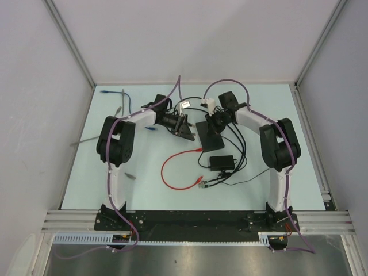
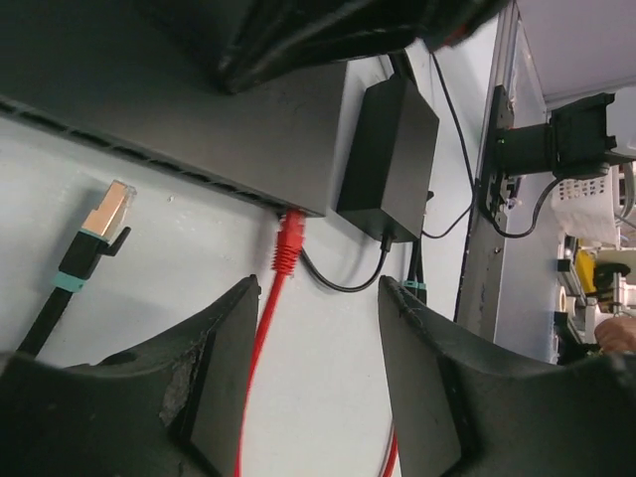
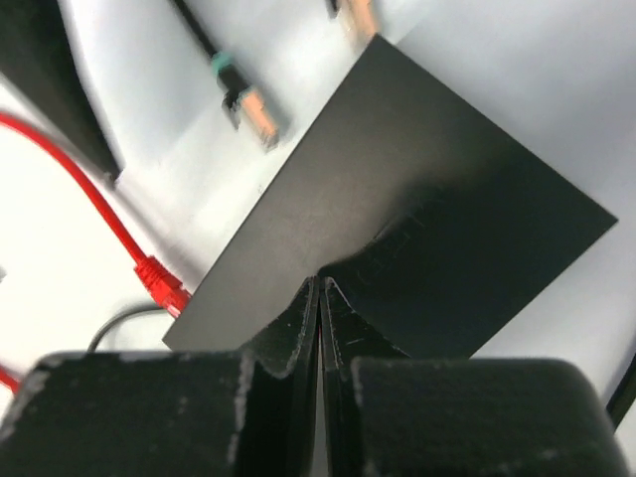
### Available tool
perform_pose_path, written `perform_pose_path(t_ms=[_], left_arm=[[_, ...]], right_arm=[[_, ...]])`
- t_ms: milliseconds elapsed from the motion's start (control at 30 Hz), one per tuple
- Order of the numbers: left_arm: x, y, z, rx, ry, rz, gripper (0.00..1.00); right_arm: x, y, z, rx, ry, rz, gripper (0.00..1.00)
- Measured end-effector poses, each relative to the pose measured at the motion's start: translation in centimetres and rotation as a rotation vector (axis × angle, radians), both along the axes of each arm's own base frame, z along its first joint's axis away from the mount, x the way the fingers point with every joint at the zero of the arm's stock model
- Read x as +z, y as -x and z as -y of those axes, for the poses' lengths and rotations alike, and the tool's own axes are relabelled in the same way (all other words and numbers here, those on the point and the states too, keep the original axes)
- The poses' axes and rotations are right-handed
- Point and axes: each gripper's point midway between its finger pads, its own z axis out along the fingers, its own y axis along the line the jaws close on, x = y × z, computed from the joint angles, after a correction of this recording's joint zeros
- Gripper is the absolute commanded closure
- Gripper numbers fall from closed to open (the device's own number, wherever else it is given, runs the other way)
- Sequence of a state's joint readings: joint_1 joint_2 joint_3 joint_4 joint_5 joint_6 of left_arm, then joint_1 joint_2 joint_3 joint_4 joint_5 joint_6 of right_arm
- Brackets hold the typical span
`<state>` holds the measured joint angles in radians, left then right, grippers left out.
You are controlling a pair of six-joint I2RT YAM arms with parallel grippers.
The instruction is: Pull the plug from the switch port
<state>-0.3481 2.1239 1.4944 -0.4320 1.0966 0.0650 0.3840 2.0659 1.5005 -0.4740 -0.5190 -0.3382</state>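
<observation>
The switch (image 1: pixel 210 136) is a flat black box lying mid-table. A red plug (image 2: pixel 289 231) sits in a socket at the corner of the switch's (image 2: pixel 199 109) edge, and its red cable (image 1: pixel 167 169) loops away to the left. My left gripper (image 2: pixel 318 298) is open just short of the plug; the red cable runs between the fingers (image 2: pixel 214 368), close to the left one. My right gripper (image 3: pixel 320 283) is shut and empty, its tips resting on the switch's top face (image 3: pixel 397 189). The red plug also shows in the right wrist view (image 3: pixel 159 280).
A smaller black box (image 1: pixel 221 162) with thin black leads lies just in front of the switch. A loose black cable with a teal-banded plug (image 2: pixel 104 214) lies beside the switch's socket edge. Blue and grey loose cables (image 1: pixel 115 95) lie at the far left.
</observation>
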Motion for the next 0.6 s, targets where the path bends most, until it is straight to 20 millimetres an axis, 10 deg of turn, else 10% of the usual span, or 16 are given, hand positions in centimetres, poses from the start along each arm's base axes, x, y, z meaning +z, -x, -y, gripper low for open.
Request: perform_pose_path(t_ms=[333,600], left_arm=[[-3.1,-0.3,0.2,0.013,-0.002,-0.067,0.47],[-4.1,0.0,0.3,0.000,-0.009,-0.110,0.48]], right_arm=[[0.1,7.6,0.9,0.063,0.150,-0.084,0.98],[0.0,8.6,2.4,0.047,0.209,-0.083,0.98]])
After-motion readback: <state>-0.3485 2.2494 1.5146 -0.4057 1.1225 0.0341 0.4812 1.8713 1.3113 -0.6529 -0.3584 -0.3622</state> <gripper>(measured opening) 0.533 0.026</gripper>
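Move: The red plug, still seated at the switch's near left corner, lies about 7 cm back, 5 cm right and 6 cm below my open left hand. A loose black plug lies 2 cm back and 3 cm right. My closed right fingers are over the middle of the switch, its centre 1 cm ahead, 1 cm right and 2 cm below; from them the red plug is 7 cm back and 4 cm left, the power adapter 12 cm back and 4 cm right. I sweep my right hand back about 8 cm along the switch top, fingers shut, dragging the switch with the fingertips towards the adapter, then ease slightly right; the fingers tip roughly 10 degrees steeper. Meanwhile my left hand sinks about 4 cm almost straight down beside the loose black plug, its fingers staying open. ##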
